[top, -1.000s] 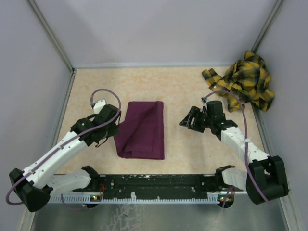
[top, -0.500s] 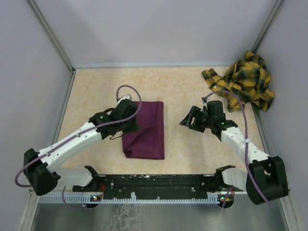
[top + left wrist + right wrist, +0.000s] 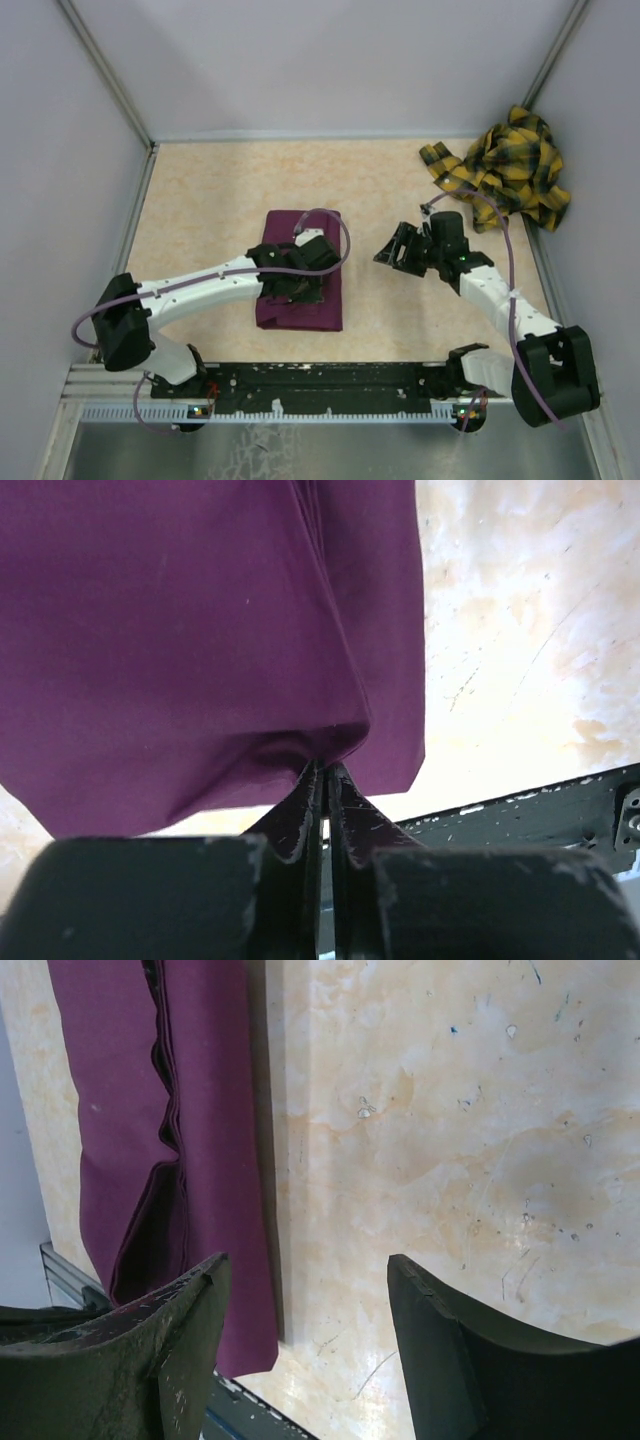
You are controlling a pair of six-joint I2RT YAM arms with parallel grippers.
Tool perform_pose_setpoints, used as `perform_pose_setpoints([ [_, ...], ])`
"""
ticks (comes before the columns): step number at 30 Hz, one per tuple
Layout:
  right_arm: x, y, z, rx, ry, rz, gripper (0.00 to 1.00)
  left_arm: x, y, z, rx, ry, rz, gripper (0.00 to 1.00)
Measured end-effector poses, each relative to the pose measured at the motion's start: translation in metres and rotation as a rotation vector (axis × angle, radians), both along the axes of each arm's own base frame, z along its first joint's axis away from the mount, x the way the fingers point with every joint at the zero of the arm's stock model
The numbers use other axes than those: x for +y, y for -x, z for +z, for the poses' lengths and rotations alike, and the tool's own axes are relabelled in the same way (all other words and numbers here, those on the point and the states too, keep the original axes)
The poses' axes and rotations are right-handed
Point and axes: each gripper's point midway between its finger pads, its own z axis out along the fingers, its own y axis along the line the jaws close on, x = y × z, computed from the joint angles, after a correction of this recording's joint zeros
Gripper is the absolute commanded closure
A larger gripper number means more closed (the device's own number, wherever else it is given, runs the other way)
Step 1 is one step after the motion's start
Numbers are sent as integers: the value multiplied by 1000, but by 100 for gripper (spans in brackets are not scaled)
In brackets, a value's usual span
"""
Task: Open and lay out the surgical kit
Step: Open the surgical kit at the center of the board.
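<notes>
The surgical kit is a folded dark purple cloth wrap (image 3: 322,240) lying flat on the table's middle. Its tray and instruments are hidden. My left gripper (image 3: 300,278) sits over the wrap's near half. In the left wrist view the jaws (image 3: 325,767) are shut, pinching a puckered fold of the purple cloth (image 3: 180,630). My right gripper (image 3: 392,250) is open and empty, just right of the wrap. In the right wrist view its gripper (image 3: 305,1270) spans bare table, with the wrap's layered edge (image 3: 200,1110) to the left.
A crumpled yellow and black plaid cloth (image 3: 508,165) lies at the back right corner. Grey walls (image 3: 60,180) close in the table on three sides. The black rail (image 3: 320,378) of the arm bases runs along the near edge.
My left arm has swung right from beside the wrap's left edge onto the wrap and carried the pinched fold along. The wrap's left side has been pushed in. The right arm has not moved.
</notes>
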Motion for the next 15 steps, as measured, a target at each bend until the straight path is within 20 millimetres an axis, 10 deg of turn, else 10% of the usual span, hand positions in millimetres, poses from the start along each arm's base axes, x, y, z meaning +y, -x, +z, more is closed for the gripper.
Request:
perform_pose_setpoints([
  [6,-1,5,-10,18,4,0,36,1,13,-5,23,-31,-31,50],
  [15,0,2,-7,0,-3,3,36,-2,22,-17,46,-69,-76,45],
])
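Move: The corner of the kit's top flap is at the left hand's shut fingertips, perhaps a centimetre below the hand point. The middle of the surgical kit lies about 6 cm ahead of this hand, 4 cm to its left and 3 cm lower. The kit's near right corner is some 7 cm back and 6 cm to the right. From the right hand the flap corner lies roughly 10 cm back and 18 cm to the left, slightly lower. The left fingers let go of the flap corner, spreading from shut to a little over half open. Meanwhile the hand eases back about 2 cm towards the kit's near edge and sinks 1 to 2 cm, its wrist turning only slightly clockwise; the corner ends up showing between the parted fingers. ##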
